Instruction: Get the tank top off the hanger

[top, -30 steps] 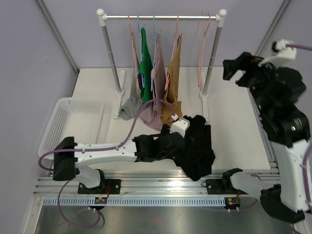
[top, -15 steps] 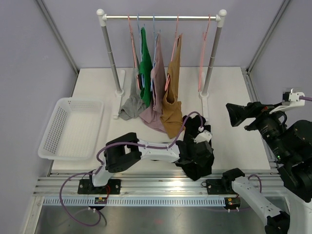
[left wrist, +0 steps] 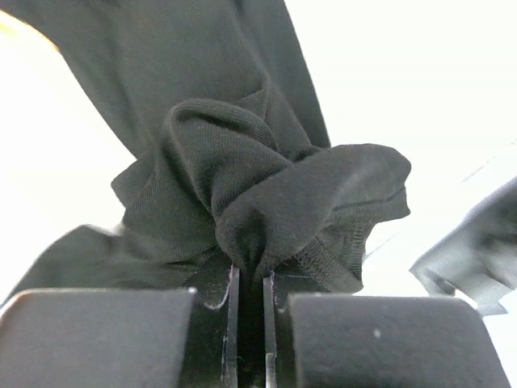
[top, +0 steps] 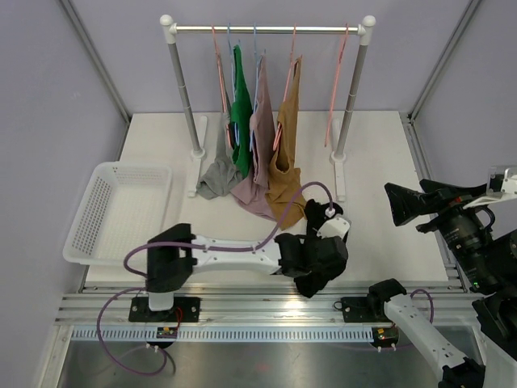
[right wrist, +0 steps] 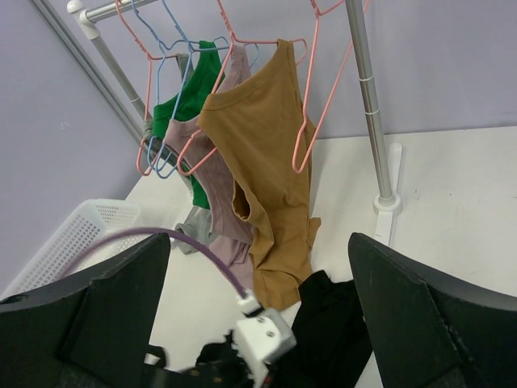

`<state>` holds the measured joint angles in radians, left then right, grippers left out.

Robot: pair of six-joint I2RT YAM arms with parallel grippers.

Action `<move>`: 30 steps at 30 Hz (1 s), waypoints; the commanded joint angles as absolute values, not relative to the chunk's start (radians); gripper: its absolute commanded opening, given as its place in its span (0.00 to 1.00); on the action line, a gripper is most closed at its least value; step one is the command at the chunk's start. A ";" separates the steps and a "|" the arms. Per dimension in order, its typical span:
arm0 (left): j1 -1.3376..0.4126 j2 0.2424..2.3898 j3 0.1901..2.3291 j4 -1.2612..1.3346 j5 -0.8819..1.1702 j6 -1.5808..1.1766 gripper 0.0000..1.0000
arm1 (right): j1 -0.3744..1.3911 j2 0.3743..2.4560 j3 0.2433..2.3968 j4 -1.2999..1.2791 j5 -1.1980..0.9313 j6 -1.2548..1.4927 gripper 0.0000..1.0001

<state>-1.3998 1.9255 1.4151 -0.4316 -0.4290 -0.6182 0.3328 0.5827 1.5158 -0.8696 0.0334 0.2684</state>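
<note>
A black tank top (top: 329, 260) is held bunched above the table in front of the rack, off any hanger. My left gripper (top: 313, 255) is shut, pinching a fold of the black tank top (left wrist: 266, 178) between its fingers (left wrist: 233, 323). An empty pink hanger (top: 337, 85) hangs at the right end of the rail. My right gripper (top: 422, 204) is raised at the right edge of the table, open and holding nothing. Its wrist view looks across at the tank tops on the rack and the empty pink hanger (right wrist: 321, 89).
A clothes rack (top: 266, 29) stands at the back. It carries grey (top: 216, 171), green (top: 240, 121), mauve (top: 260, 153) and brown (top: 284, 162) tank tops on hangers. A white basket (top: 121, 212) sits at the left. The left arm's purple cable (top: 295, 202) loops over the table.
My left gripper moved right across the black tank top and shut on a fold, bunching the cloth. The right arm swung down and toward the front of the table.
</note>
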 commanded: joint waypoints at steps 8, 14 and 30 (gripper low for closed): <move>-1.410 1.454 1.489 -0.721 -0.757 -0.613 0.00 | 0.330 0.610 1.565 -0.865 0.089 0.239 0.99; -1.410 1.249 1.532 -1.013 -0.947 -0.730 0.00 | 0.330 0.637 1.591 -0.861 0.097 0.230 0.99; -0.665 0.928 1.477 -1.122 -0.908 -0.468 0.00 | 0.330 0.693 1.545 -0.772 0.018 0.278 0.99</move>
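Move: The white basket where the black tank top is headed stands about 62 cm to the left of the left hand, which already has it pinched, some 18 cm farther out and 3 cm lower. The brown tank top hangs about 23 cm ahead, 11 cm to the left and 12 cm higher; the grey one some 32 cm ahead, 34 cm left and 10 cm up. From the empty right hand the basket lies about 70 cm left, 18 cm ahead and 42 cm down. The black tank top, kept pinched in the shut left fingers, is hoisted steeply off the table at first, then swept left towards the white basket, still rising a little: some 40 cm left and 28 cm up in all. The wrist swings about 55 degrees counter-clockwise while the fingers tip up from steeply down to mostly forward. ##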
